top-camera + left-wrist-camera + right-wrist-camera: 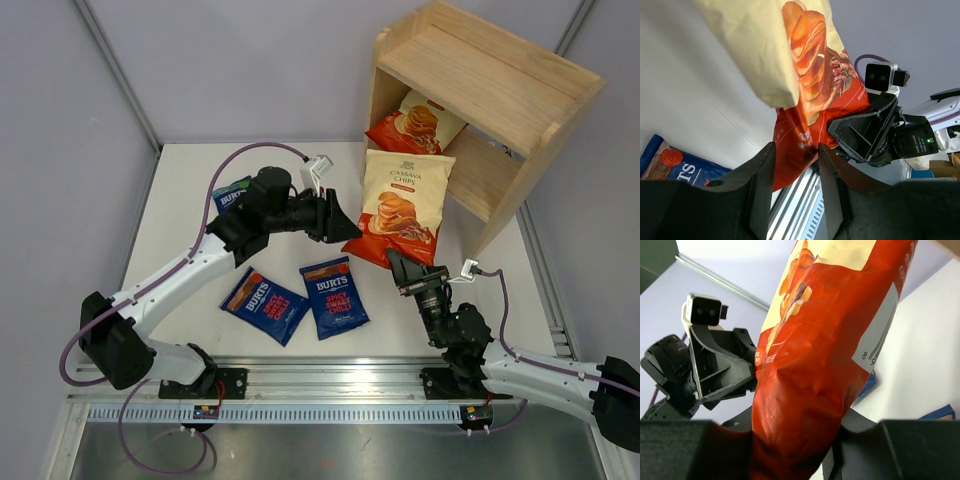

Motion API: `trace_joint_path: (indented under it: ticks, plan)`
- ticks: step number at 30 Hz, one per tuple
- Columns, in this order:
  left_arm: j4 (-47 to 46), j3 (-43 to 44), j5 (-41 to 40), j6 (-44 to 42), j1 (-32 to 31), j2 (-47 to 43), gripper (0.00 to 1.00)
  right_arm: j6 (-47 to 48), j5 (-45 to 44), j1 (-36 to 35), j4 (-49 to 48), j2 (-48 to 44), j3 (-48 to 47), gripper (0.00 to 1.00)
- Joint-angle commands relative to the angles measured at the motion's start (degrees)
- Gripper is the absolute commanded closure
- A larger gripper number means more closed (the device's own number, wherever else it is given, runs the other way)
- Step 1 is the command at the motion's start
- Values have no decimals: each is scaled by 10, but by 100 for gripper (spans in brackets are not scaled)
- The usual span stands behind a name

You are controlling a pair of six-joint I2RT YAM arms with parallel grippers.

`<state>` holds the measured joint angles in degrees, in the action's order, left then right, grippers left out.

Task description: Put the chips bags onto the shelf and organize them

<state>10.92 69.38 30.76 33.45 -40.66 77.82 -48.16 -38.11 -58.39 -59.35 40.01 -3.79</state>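
Note:
A cream-and-red Cassava Chips bag [403, 200] stands tilted in front of the wooden shelf [500, 85]. My right gripper [403, 265] is shut on its red bottom edge, and the bag [830, 340] fills the jaws [800, 440]. My left gripper [338, 222] is open at the bag's left side; its fingers [796, 147] stand apart with the bag's red corner [795, 135] just off their tips. A second Cassava bag [415, 125] leans inside the shelf's lower tier. Two dark blue Burts bags [264, 305] [333, 295] lie flat on the table. A third [232, 195] is partly hidden under the left arm.
The shelf stands at the back right, angled, its open side facing the bags. A metal rail [330, 375] runs along the near table edge between the arm bases. The two grippers face each other closely around the held bag.

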Motion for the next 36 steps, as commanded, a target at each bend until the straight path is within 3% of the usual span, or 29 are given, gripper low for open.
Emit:
trace_joint_path:
  ticks: [1,6,7,9,13,17,25,30,36]
  plan:
    - [-27,18,-3,-2,1,1,55,39,-53,1,-39,-35,-3,98]
    - [-15,-1,-33,-10,1,-14,46,70,-55,1,5,-104,-9,98]
    - [-5,-5,-48,-15,1,-25,37,72,-64,1,15,-115,-6,99]
    - [9,-15,-61,-25,1,-38,31,86,-74,2,27,-148,-6,99]
    - [54,-38,-120,-51,1,-90,1,119,-107,2,55,-188,-24,98]
    - [88,-58,-155,-70,1,-135,1,134,-130,3,33,-176,-46,98]
    - [184,-68,-203,-112,1,-216,1,159,-159,44,-50,-57,-104,99]
    - [255,-62,-189,-161,1,-267,1,47,-110,158,14,-4,-142,99]
    - [273,-112,-196,-209,1,-322,1,76,-103,186,24,11,-184,98]
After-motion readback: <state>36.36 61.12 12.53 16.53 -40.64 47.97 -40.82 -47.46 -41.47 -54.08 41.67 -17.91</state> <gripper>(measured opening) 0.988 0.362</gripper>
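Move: My right hand holds the red end of a cassava bag. The free space on the lower shelf is about 18 cm ahead, 15 cm to its right and 6 cm higher; the shelved cassava bag sits at that height, some 22 cm ahead and 3 cm right. From my left hand, the held bag's middle is roughly 6 cm ahead, 10 cm right and 3 cm up; the near chilli bag lies 28 cm below, 3 cm back and 1 cm left. I keep my right fingers shut on the bag's bottom end and carry it right and up, then also forward, about 9 cm right and 7 cm up in all, turning clockwise nearly 30 degrees to point its top into the shelf opening beside the shelved bag. My left fingers, already part open, spread wide as that hand leaves the bag's corner, some 13 cm left and then back too. ##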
